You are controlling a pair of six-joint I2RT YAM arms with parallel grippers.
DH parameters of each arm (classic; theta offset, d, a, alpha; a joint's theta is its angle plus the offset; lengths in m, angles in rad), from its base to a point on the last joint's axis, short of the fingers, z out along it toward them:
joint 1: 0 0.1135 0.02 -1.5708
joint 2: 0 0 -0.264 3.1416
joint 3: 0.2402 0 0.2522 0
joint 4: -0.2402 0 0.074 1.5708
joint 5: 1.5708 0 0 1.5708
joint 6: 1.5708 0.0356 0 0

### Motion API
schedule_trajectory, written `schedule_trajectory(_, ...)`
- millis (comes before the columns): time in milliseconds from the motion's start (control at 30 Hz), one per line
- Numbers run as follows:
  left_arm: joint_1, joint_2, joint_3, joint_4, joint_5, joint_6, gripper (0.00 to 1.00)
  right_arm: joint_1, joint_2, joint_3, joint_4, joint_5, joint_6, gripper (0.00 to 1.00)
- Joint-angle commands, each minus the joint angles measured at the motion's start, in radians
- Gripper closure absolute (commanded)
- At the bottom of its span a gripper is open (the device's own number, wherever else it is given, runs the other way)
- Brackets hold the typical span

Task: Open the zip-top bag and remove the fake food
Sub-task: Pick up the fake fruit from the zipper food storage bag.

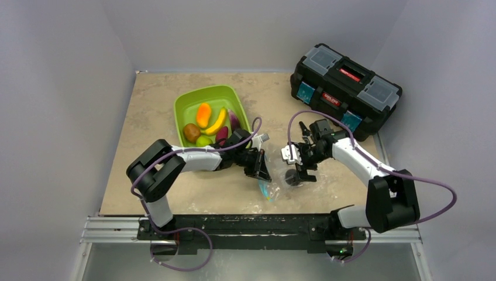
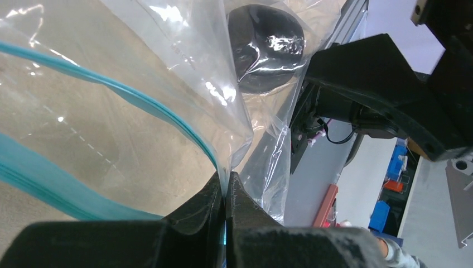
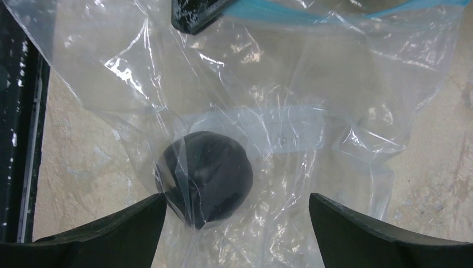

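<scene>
The clear zip-top bag (image 1: pixel 275 182) lies crumpled on the table between both arms, its teal zipper strip (image 2: pixel 111 86) spread apart. My left gripper (image 2: pixel 226 187) is shut on the bag's edge by the zipper. One dark plum (image 3: pixel 206 176) of the fake food still sits inside the bag. My right gripper (image 3: pixel 237 218) hangs open just over the bag, its fingers either side of the plum and the film. The other fake food lies in the lime-green tray (image 1: pixel 210 89): an orange piece (image 1: pixel 203 115), a banana (image 1: pixel 216 123), a kiwi (image 1: pixel 191 132), a pear (image 1: pixel 203 141).
A black toolbox (image 1: pixel 345 88) stands at the back right corner of the table. The green tray sits behind the left arm's wrist. Purple cables loop over both arms. The metal rail with the arm bases runs along the near edge.
</scene>
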Motion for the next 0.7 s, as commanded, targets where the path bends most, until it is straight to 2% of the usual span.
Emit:
schedule_trajectory(0, -0.011, 0.008, 0.038, -0.010, -0.001, 0.033, 1.00, 0.005, 0.001, -0.034, 0.024, 0.067, -0.033, 0.02)
schedule_trajectory(100, -0.012, 0.018, 0.043, -0.009, 0.000, 0.033, 1.00, 0.013, 0.009, -0.058, 0.039, 0.089, -0.035, 0.06)
schedule_trajectory(200, -0.015, 0.034, 0.057, -0.009, 0.006, 0.031, 1.00, 0.028, 0.036, -0.064, 0.059, 0.102, -0.018, 0.17)
schedule_trajectory(467, -0.020, 0.046, 0.069, -0.017, 0.010, 0.034, 1.00, 0.097, 0.056, -0.069, 0.118, 0.070, 0.044, 0.58)
schedule_trajectory(667, -0.020, 0.048, 0.070, 0.004, 0.018, 0.029, 1.00, 0.148, 0.068, -0.068, 0.185, 0.016, 0.142, 0.97)
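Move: The dark fake fruit lies inside the bag some 4 cm to the left of the right hand's wide-open fingers, about 3 cm back and 4 cm lower. From the same hand, the blue zip strip at the bag's mouth is about 13 cm left and 8 cm back, and the pliers are about 12 cm ahead, level sideways. The shut left fingers still pinch the bag's mouth edge, with the fruit roughly 8 cm to their right, level ahead, 4 cm below. The right hand sinks about 3 cm onto the bag on the fruit's right side, drifting about a centimetre back and at first a little right, while its wide-open fingers begin to close. Once down, it sweeps some 2.5 cm left towards the bag's mouth and the left hand, its fingers closing nearly shut so that they pinch the film gathered behind the fruit, not the fruit itself, while the left hand keeps its pinch on the mouth edge and sinks barely a centimetre. ##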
